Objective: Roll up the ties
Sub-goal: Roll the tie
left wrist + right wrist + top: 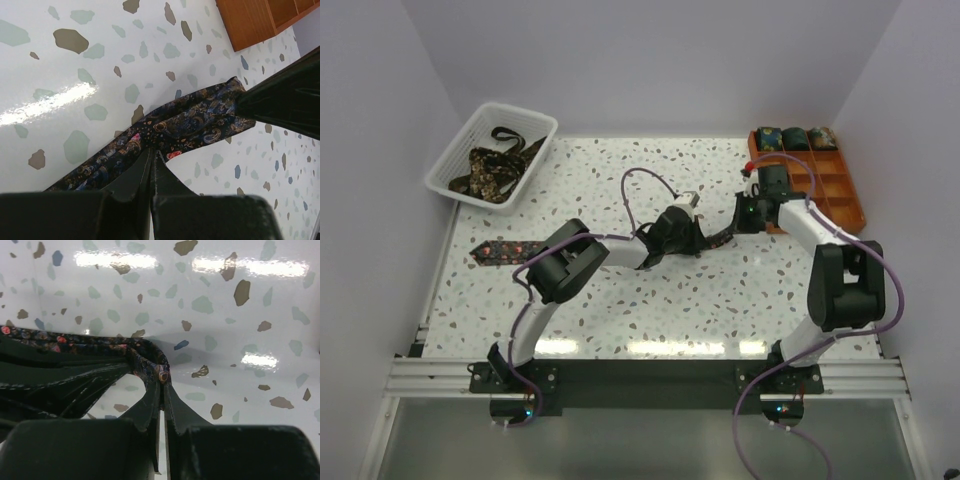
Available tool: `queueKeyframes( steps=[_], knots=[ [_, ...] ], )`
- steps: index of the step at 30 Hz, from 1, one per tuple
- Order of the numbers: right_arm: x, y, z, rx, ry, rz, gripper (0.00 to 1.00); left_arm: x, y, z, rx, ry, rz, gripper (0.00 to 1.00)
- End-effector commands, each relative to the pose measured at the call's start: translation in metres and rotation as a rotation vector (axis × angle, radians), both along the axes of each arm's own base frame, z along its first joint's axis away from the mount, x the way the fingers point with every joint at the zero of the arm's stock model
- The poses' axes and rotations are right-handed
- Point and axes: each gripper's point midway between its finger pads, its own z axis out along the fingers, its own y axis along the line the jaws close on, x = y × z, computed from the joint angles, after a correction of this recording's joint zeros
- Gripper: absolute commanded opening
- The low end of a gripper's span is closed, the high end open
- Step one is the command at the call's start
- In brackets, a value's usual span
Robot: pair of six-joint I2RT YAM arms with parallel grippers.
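A dark floral tie (505, 249) lies stretched across the table from its pointed left end to the middle, where both grippers meet. My left gripper (703, 242) is shut on the tie (200, 120), its tips (152, 150) pinching the fabric mid-width. My right gripper (732, 230) is shut on the folded end of the same tie (75, 342), with the fabric curling over its tips (162, 376). In the left wrist view the right gripper (290, 100) shows as a dark shape at the tie's far end.
A white mesh basket (455, 160) at the back left holds more loose ties (492, 170). An orange gridded tray (850, 200) stands at the back right, close behind the right gripper, with three rolled ties (795, 137) in its far compartments.
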Motion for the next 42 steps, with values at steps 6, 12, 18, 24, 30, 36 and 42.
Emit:
queueKeyframes(
  steps=[6, 12, 18, 24, 30, 36, 42],
  knots=[
    [-0.010, 0.046, 0.025, 0.219, -0.028, 0.094, 0.00, -0.002, 0.003, -0.009, 0.007, 0.039, 0.031, 0.01],
    [-0.010, 0.066, 0.025, 0.338, -0.014, 0.107, 0.00, -0.002, 0.003, -0.007, -0.005, 0.041, 0.037, 0.01],
    [-0.007, 0.080, 0.023, 0.424, 0.011, 0.099, 0.02, -0.003, 0.004, -0.008, -0.013, 0.049, 0.043, 0.01],
    [-0.009, 0.080, 0.009, 0.428, 0.056, 0.068, 0.07, -0.003, 0.008, -0.008, -0.029, 0.060, 0.059, 0.01],
    [-0.009, 0.080, -0.006, 0.429, 0.093, 0.021, 0.06, -0.001, 0.014, -0.007, -0.050, 0.070, 0.085, 0.01],
    [-0.009, 0.078, -0.012, 0.419, 0.102, -0.001, 0.05, 0.000, 0.018, 0.003, -0.068, 0.056, 0.098, 0.02],
    [-0.006, 0.072, -0.013, 0.384, 0.090, -0.018, 0.04, 0.003, 0.025, 0.024, -0.108, 0.035, 0.122, 0.06]
  ],
)
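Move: The right hand already pinches the tie's right end, lifted off the table. The stretch of tie under the left fingertips, where that end is being taken, lies about 8 cm to its left, 2 cm back and 4 cm below. The middle of the wooden tray is some 17 cm ahead and 20 cm right of the right hand, about 5 cm lower. From the left hand, the held tie end is roughly 8 cm right, 2 cm ahead and 4 cm up. Keeping its pinch on the tie end, the right hand carries it about 7 cm left towards the left fingertips, rising slightly, then sinking nearly 3 cm as the sideways travel dies out; the wrist rolls some 25 degrees so its fingertips swing left. The nearly shut left fingers stay on the tie, then shift under 2 cm left along it at the very end. ##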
